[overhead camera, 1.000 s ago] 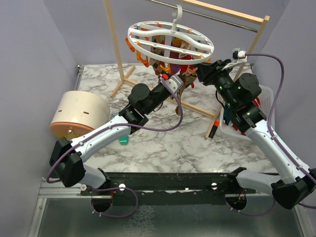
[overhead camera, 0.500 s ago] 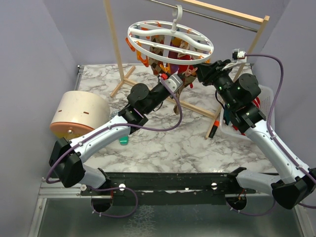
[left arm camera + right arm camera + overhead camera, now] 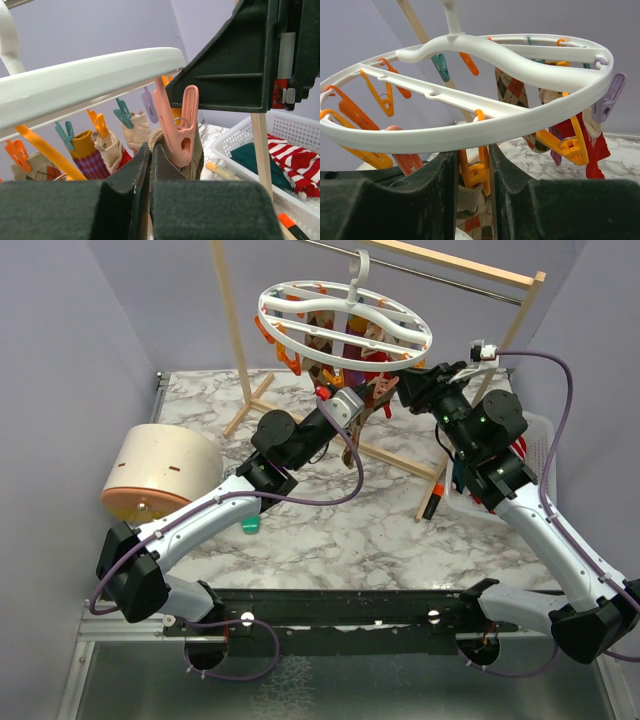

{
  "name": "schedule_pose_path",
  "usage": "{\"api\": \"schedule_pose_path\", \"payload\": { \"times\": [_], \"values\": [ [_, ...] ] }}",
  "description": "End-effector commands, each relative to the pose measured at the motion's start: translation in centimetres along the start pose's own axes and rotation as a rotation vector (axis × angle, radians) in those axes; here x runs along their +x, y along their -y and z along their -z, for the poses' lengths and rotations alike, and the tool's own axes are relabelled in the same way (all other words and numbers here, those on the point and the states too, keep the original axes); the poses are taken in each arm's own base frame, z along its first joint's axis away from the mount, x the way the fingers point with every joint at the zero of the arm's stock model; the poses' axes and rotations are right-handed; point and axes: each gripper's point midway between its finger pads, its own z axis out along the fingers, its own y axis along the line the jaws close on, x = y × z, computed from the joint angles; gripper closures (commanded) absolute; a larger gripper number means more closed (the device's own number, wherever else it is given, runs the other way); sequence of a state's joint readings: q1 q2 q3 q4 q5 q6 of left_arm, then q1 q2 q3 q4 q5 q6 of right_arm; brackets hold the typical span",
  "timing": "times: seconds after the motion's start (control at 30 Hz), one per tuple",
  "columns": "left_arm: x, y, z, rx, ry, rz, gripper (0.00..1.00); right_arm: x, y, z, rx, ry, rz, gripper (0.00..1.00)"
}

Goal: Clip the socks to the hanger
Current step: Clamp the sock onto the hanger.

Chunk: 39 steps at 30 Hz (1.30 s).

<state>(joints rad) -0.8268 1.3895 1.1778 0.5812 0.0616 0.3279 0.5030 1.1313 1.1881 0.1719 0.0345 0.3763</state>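
The hanger [image 3: 345, 315] is a white ring hung from the wooden rack, with several socks clipped under it. My left gripper [image 3: 362, 400] reaches up beneath its near rim. In the left wrist view that gripper [image 3: 150, 147] is shut on the tan knit cuff of a brown patterned sock [image 3: 197, 150], which stands behind a pink clip [image 3: 179, 125]. My right gripper [image 3: 408, 388] meets it from the right. In the right wrist view its fingers [image 3: 445, 175] squeeze an orange clip [image 3: 482, 172] hanging from the hanger [image 3: 485, 125], with the sock's cuff [image 3: 469, 200] right under the clip's mouth.
The wooden rack frame [image 3: 228, 330] straddles the back of the marble table. A white basket [image 3: 235, 142] at the right holds a dark teal sock [image 3: 250, 157] and a red-white striped sock [image 3: 295, 160]. A round beige container [image 3: 165, 475] sits at the left, and a teal clip [image 3: 250, 526] lies on the table.
My left arm has shifted slightly left and lifted the sock a little toward the rim. The right arm has held still on its clip.
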Motion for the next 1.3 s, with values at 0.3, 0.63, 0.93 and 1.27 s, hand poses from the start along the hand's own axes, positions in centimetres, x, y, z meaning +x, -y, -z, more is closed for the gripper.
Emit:
{"api": "schedule_pose_path", "payload": {
  "times": [0.3,0.63,0.93,1.27],
  "values": [
    [-2.7,-0.4,-0.1,-0.014,0.077,0.040,1.00,1.3,-0.1,0.2,-0.009,-0.038,-0.025,1.00],
    [-2.0,-0.1,0.4,-0.006,0.062,0.021,0.96,0.5,-1.3,1.1,-0.047,-0.058,-0.059,0.49],
    [-1.6,-0.2,0.7,-0.016,0.051,0.011,0.79,-1.9,-2.3,2.7,-0.057,-0.059,-0.055,0.20],
    [-0.6,-0.2,2.5,-0.026,0.023,-0.003,0.33,-3.0,-2.3,7.0,-0.065,-0.088,0.087,0.02]
  ]
}}
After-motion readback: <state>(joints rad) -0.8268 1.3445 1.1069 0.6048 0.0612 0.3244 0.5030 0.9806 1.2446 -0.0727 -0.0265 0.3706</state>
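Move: The right hand still squeezes the handles of the orange clip, right between its pads, with the hanger's rim about 3 cm above. A pink clip hangs roughly 4 cm to its left and 2 cm back, a yellow clip some 5 cm ahead and 5 cm right. The left hand keeps the sock cuff pinched at its tips; the orange clip is level with it fore and aft, about 3 cm to its right and 3 cm above. Staying nearly still at first, the right hand spreads its fingers wide to release the orange clip's handles, then draws back about 5 cm away from the rim, slightly up and to the right. The left hand holds the cuff in place until the right is opening, then opens to past half, lets go of the cuff and begins easing about 1 cm back, left and down. ##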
